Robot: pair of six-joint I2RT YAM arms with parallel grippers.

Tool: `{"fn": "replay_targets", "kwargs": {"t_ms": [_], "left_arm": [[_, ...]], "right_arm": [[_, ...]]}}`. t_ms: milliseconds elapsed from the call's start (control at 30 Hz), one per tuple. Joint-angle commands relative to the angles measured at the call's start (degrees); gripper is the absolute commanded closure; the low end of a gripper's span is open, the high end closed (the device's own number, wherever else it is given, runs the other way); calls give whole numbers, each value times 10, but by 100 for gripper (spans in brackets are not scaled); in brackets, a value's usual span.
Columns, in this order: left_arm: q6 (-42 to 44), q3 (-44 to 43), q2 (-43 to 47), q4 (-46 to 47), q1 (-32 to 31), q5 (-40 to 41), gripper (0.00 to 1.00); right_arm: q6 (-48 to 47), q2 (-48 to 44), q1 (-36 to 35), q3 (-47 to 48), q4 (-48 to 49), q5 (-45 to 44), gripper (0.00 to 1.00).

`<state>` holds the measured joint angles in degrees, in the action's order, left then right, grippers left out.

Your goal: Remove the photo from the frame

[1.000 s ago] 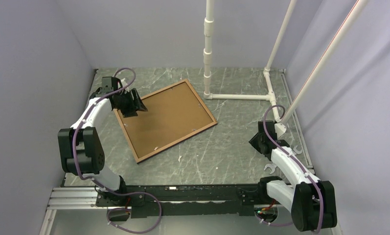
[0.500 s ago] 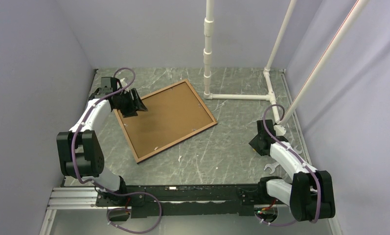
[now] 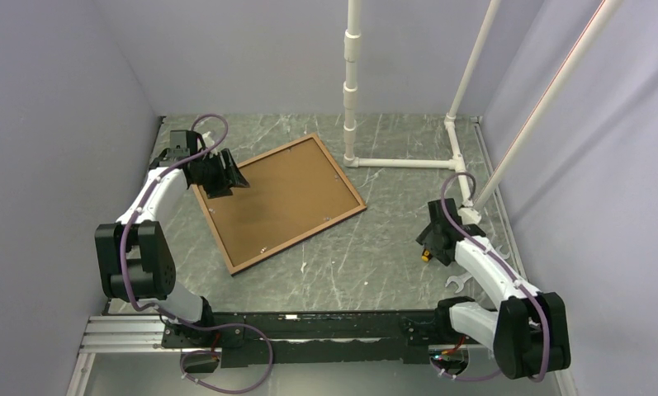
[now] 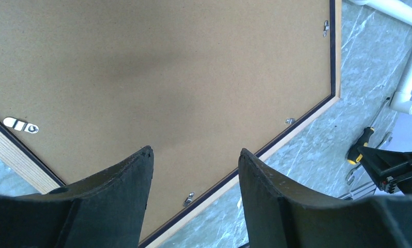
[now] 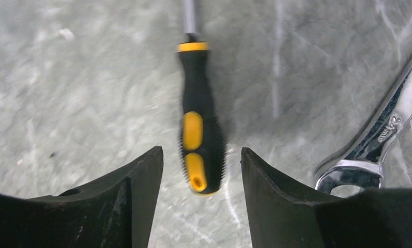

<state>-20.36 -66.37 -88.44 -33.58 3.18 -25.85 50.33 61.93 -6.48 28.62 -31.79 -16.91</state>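
Observation:
The frame (image 3: 298, 239) lies face down on the table, its thin navy border (image 4: 296, 122) edged with pale wood. The photo's brown hardboard back (image 3: 280, 198) fills the frame and faces up (image 4: 167, 67); the printed side is hidden. Small metal clips (image 4: 20, 125) sit along the border. My left gripper (image 3: 230, 180) hovers over the frame's left corner, open and empty (image 4: 195, 151). My right gripper (image 3: 428, 247) is far to the right, open (image 5: 201, 150). A black-and-yellow screwdriver (image 5: 198, 129) lies between its fingers, touching neither.
A chrome wrench (image 5: 379, 139) lies just right of the screwdriver, with wrenches (image 3: 457, 283) near the right arm's base. White pipes (image 3: 400, 162) run along the table to the right of the frame and rise at the back and right. Walls close in on both sides.
The right gripper's jaws have spread apart and the screwdriver's yellow end now shows beneath them. The right arm has shifted slightly left and away from its base. The left arm and frame have not moved.

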Motion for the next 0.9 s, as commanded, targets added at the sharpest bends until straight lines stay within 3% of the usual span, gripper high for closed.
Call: {"fn": "replay_targets", "kwargs": {"t_ms": [0,133,300,567,767,867], "left_arm": [[10,-1,15,17,-2,-26,35],[13,-1,18,14,-2,-14,35],[14,-1,11,13,-3,-14,35],[16,-3,5,11,-2,-10,35],[15,-3,5,13,-2,-11,35],[12,-3,3,15,-2,-19,35]], "right_arm": [[-16,-23,-88,81,-54,-99,39],[-24,-2,-171,123,-49,-138,31],[-29,37,-170,110,17,-91,18],[-35,61,-47,33,90,30,14],[-27,46,-2,27,37,-2,13],[-50,36,3,20,57,12,14]]}}
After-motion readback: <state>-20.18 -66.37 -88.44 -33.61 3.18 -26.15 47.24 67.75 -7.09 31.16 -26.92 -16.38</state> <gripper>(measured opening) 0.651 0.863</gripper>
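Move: The screwdriver's handle lies between and just under the right hand's open fingers, its middle about 1 cm ahead, 1 cm to the right and 2 cm lower. The wrench lies some 11 cm right and 4 cm nearer the base; the pipe joint is roughly 8 cm ahead and 9 cm right. From the left hand the handle is about 48 cm right, 12 cm back and 14 cm lower. Up, left and forward, the right hand first hops off the screwdriver handle, rising about 6.5 cm and turning some 15 degrees counter-clockwise. It then swings back to the right and down to its old height, ending some 2.5 cm farther forward, with the handle now outside its right finger. The fingers spread from half open to nearly wide; nothing is gripped. ##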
